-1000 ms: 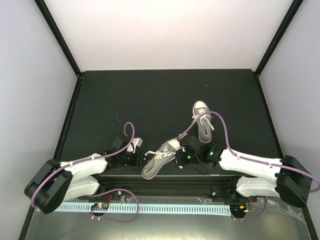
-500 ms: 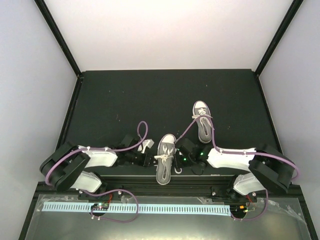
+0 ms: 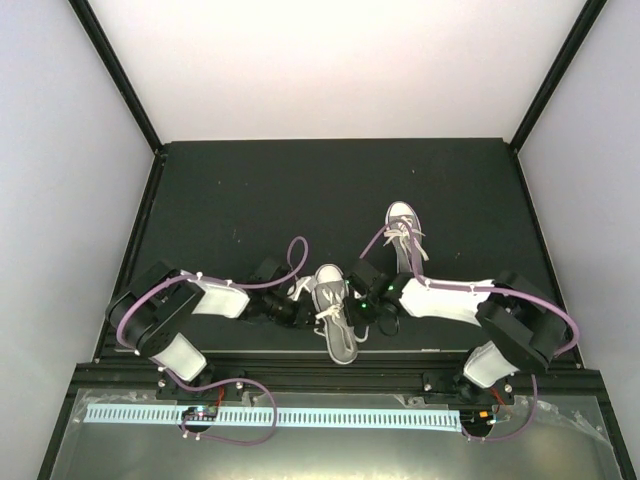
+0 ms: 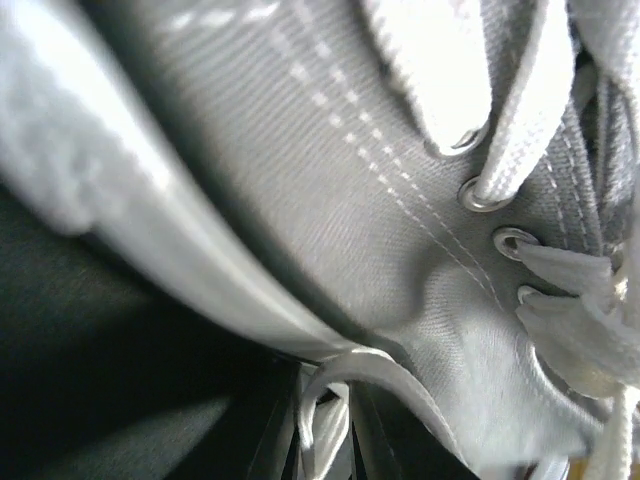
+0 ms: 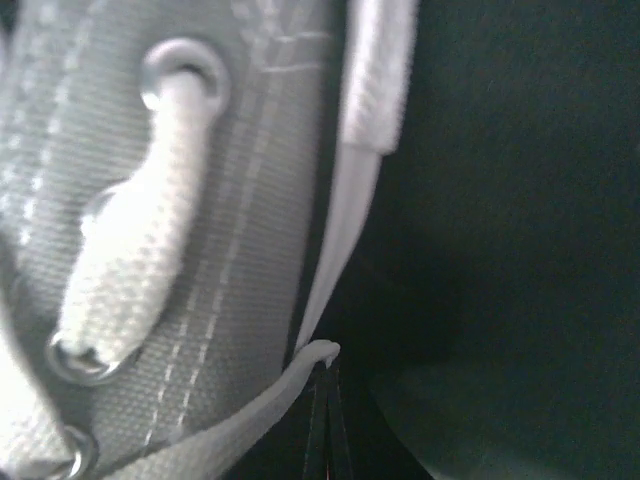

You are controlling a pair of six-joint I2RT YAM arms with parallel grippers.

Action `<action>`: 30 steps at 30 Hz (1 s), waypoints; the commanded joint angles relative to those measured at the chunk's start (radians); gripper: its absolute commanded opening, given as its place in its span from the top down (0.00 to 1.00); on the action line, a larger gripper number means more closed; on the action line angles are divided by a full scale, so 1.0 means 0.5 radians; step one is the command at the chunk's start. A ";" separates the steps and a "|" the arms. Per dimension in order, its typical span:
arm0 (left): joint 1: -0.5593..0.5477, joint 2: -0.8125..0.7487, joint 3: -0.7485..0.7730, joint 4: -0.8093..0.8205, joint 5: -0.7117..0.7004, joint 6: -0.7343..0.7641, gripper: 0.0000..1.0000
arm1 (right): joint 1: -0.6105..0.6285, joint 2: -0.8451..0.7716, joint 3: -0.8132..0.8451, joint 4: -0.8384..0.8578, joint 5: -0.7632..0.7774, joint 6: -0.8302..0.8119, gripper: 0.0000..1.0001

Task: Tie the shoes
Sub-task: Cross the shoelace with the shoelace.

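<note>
Two grey shoes with white toe caps and laces lie on the black table. The near shoe [image 3: 336, 312] points away from the arms, and the far shoe [image 3: 404, 238] lies behind it to the right. My left gripper [image 3: 297, 311] presses against the near shoe's left side. In the left wrist view this gripper [image 4: 322, 412] is shut on a loop of white lace [image 4: 350, 366] beside the grey canvas [image 4: 330, 180]. My right gripper [image 3: 367, 306] sits at that shoe's right side. Up close, the right gripper [image 5: 324, 388] is shut on a folded white lace [image 5: 318, 354].
A black rail [image 3: 330, 372] runs along the table's near edge just behind the near shoe's heel. Purple cables [image 3: 292, 262] arch over both arms. Black frame posts [image 3: 120, 80] rise at the back corners.
The near shoe has swung from lying diagonally to pointing straight away, and has shifted slightly right. Both grippers have moved inward with it, holding its laces.
</note>
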 commanded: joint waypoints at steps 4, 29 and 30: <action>0.011 0.158 0.235 0.126 -0.612 0.052 0.83 | -0.092 0.193 0.189 0.429 0.068 -0.153 0.98; 0.127 -0.193 0.334 -0.533 -0.701 0.620 0.53 | -0.104 -0.096 -0.009 0.404 -0.151 -0.086 0.98; 0.126 -0.257 0.321 -0.596 -0.670 0.660 0.46 | -0.104 -0.107 -0.011 0.383 -0.148 -0.095 0.98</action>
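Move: Low at the two sides of the near shoe, each hand has its fingertips at a shoelace. The lace crossing on top lies about 3 cm right of the left hand, 1 cm ahead and 4 cm up; from the right hand it is some 4 cm left, level with it fore and aft. The toe cap is roughly 9 cm ahead of the right hand and 5 cm left; the other shoe stands about 15 cm ahead of it and 10 cm right. Sliding low and forward beside the shoe, the right hand keeps its shut fingers on its lace, goes about 7 cm, then comes back some 2.5 cm. The left hand travels about 7 cm forward too, and towards the end tips by some 20 degrees, rises about 1 cm, backs off a little to the left and opens its nearly shut fingers to almost half beside the lace loop. ##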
